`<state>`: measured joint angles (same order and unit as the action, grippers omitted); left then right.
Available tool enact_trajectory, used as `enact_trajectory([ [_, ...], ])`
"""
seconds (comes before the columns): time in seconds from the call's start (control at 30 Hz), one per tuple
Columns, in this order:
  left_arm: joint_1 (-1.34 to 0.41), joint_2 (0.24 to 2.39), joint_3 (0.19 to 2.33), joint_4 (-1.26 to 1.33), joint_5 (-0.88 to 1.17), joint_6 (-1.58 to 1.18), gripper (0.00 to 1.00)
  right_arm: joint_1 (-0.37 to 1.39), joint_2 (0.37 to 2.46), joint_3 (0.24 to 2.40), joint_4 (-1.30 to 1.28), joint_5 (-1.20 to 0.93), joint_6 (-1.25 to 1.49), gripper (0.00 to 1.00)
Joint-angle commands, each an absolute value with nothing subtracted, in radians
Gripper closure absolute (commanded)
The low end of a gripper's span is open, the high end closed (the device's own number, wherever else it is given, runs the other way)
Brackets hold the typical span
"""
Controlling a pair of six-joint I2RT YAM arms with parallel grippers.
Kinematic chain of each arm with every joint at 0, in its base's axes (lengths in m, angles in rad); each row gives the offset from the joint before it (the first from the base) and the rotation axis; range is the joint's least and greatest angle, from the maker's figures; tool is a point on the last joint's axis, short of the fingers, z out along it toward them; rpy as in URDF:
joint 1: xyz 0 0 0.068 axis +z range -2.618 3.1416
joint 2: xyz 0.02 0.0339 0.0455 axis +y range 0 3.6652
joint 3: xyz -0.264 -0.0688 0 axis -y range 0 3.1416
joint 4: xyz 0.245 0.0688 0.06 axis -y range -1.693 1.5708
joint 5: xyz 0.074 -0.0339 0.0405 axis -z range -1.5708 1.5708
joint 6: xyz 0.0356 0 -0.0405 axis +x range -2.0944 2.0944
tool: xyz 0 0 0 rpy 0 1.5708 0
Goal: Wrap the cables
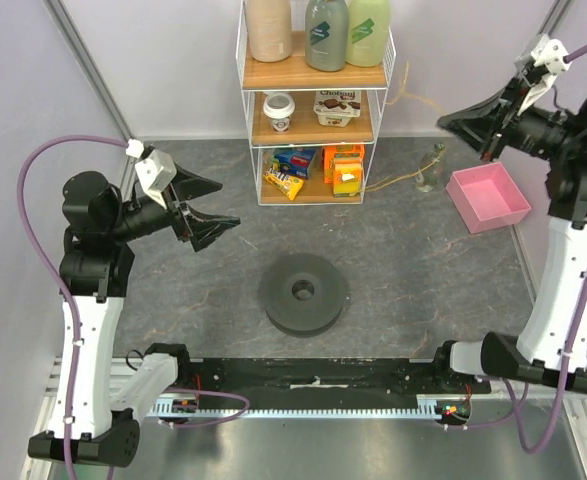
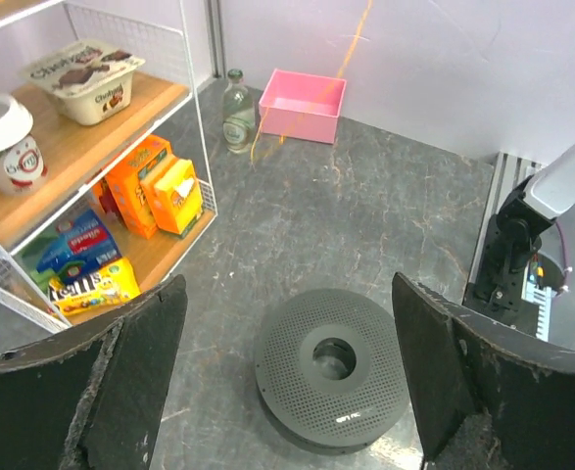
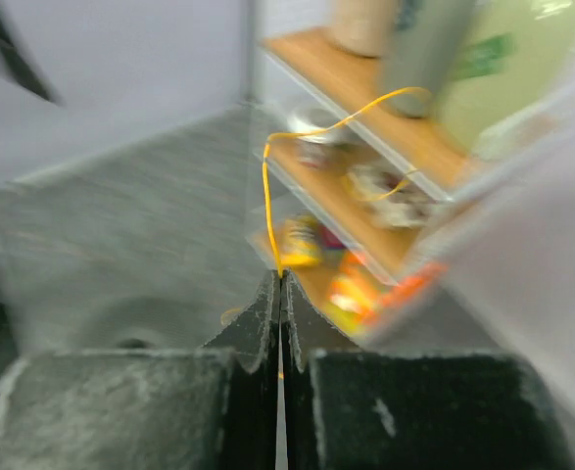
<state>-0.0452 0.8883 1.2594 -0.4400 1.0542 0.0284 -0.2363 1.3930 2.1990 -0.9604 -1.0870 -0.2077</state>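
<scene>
The dark grey round spool (image 1: 304, 292) lies flat mid-table; it also shows in the left wrist view (image 2: 333, 367). The thin yellow-orange cable (image 1: 391, 181) hangs in the air by the shelf's right side. In the right wrist view the cable (image 3: 264, 186) rises in a curve from my fingertips. My right gripper (image 1: 445, 124) is held high at the far right; in its own view it (image 3: 280, 278) is shut on the cable. My left gripper (image 1: 219, 206) hovers open and empty left of and behind the spool, seen wide open in its own view (image 2: 287, 289). The left wrist view shows the cable (image 2: 351, 44) slanting above the pink box.
A wire shelf (image 1: 315, 110) with bottles, cups and snack boxes stands at the back centre. A pink box (image 1: 487, 196) sits at the right, with a small glass bottle (image 1: 428, 170) beside it. Both show in the left wrist view: box (image 2: 304, 106), bottle (image 2: 234, 111).
</scene>
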Motion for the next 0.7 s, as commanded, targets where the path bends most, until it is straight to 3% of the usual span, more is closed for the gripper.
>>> enact_trajectory([
  [0.0,-0.041,0.902,1.308,-0.338,1.118,0.083,0.11,-0.169,1.272,1.816,-0.133,-1.342,0.613,1.0],
  [0.07,-0.043,0.925,1.315,-0.302,1.098,0.016,0.13,-0.137,1.229,1.624,0.437,-1.371,1.042,1.0],
  [0.1,-0.043,0.931,1.295,-0.27,1.095,-0.045,0.13,-0.114,1.238,1.588,0.569,-1.382,1.162,1.0],
  [0.27,-0.055,0.966,1.194,-0.028,1.06,-0.409,0.13,-0.026,1.239,1.568,0.591,-1.414,1.203,1.0],
  [0.67,-0.086,1.086,1.172,0.221,1.094,-0.834,0.13,0.147,1.23,1.516,0.525,-1.425,1.212,1.0],
])
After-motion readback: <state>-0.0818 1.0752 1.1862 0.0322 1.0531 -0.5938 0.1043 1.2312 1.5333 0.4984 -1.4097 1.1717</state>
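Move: The right fingers already pinch the yellow cable. From them the open left gripper is roughly 37 cm to the left, 7 cm back and 12 cm lower; the grey disc is some 9 cm back, 25 cm left, 51 cm down, and the pink bin about 22 cm ahead, 30 cm right and 53 cm down. From the left hand, the cable's pinched part is about 7 cm ahead, 37 cm right, 12 cm up; the disc 2 cm back, 12 cm right, 40 cm down. Keeping its pinch on the cable, the right hand sweeps left towards the open left gripper, then bends back as well, about 11 cm left and 10 cm back at level height, swinging some 40 degrees counter-clockwise until its fingers point across at the other hand. The left hand, still wide open, eases about 5 cm forward and slightly right, rolling its fingers. ##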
